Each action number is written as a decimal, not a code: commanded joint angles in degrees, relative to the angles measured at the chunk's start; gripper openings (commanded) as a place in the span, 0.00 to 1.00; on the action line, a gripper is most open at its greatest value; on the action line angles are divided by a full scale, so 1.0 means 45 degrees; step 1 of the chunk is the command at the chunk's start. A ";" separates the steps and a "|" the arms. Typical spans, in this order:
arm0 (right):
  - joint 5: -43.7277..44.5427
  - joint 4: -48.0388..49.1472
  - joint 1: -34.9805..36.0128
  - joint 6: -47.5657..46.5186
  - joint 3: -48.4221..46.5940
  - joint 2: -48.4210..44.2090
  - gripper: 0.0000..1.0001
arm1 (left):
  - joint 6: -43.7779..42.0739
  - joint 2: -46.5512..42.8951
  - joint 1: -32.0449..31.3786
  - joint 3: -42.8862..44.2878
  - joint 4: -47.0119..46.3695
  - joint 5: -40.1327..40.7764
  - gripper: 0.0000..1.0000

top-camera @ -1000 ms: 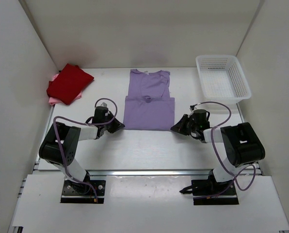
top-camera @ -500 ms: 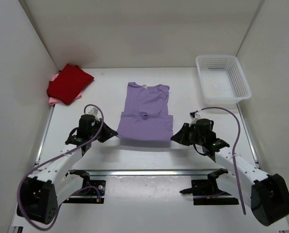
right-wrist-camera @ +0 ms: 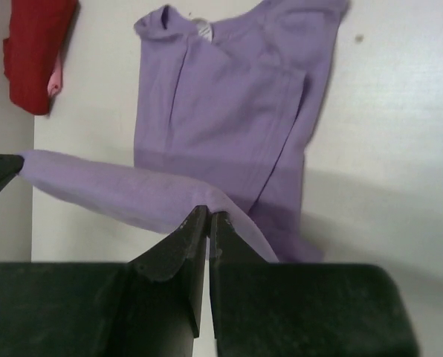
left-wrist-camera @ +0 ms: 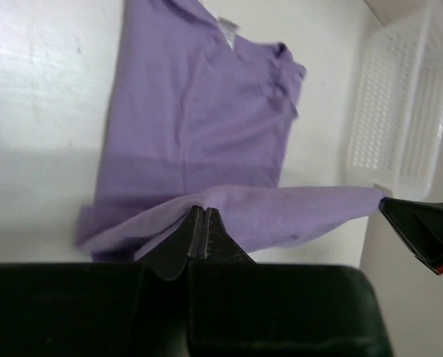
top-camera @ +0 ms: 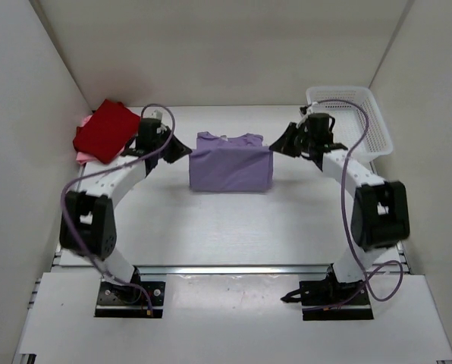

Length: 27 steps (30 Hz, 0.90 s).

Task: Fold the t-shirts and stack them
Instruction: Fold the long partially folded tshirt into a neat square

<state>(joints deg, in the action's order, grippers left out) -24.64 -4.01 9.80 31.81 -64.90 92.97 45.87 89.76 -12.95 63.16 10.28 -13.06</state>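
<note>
The lavender t-shirt (top-camera: 230, 168) lies mid-table, its collar (top-camera: 226, 138) toward the far wall. My left gripper (top-camera: 183, 149) is shut on the left corner of its bottom hem, and my right gripper (top-camera: 276, 144) is shut on the right corner. The hem hangs stretched between them above the shirt's upper half. The left wrist view has the pinched hem (left-wrist-camera: 281, 212) at my left gripper (left-wrist-camera: 203, 211), over the flat shirt (left-wrist-camera: 199, 97). In the right wrist view my right gripper (right-wrist-camera: 209, 216) holds the same hem (right-wrist-camera: 117, 190). The dark red t-shirt (top-camera: 108, 129) lies folded on the pink t-shirt (top-camera: 83, 157) at far left.
A white mesh basket (top-camera: 347, 89) stands at the far right corner, just behind my right arm; the left wrist view also takes in the basket (left-wrist-camera: 396, 111). White walls close in the table (top-camera: 226, 227) on three sides.
Both arms swung from the near side to the far side, lifting the lavender shirt's bottom hem and carrying it over the shirt toward the collar. Both grippers stayed shut.
</note>
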 commanded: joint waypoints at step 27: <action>-0.0892 -0.2999 0.0066 -0.2481 -0.8229 0.4352 0.55 | -0.0973 0.6423 0.0867 0.4194 -0.1541 -0.0906 0.96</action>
<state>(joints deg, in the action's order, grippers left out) -29.45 -22.37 7.51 22.63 -110.96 125.51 44.88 123.70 -5.85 86.65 5.69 -13.87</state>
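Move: Each hand still pinches a corner of the purple t-shirt's raised hem. The collar, where the hem is being taken, lies on the table about 16 cm ahead and 12 cm to the right of the left hand, and 15 cm ahead and 13 cm to the left of the right; it's some 15 cm below both. The folded red shirt is 16 cm ahead and 25 cm left of the left hand; the white basket is 20 cm ahead and 25 cm right of the right hand. Both hands carry the hem some 18 cm forward and down towards the collar, then open and draw back. ##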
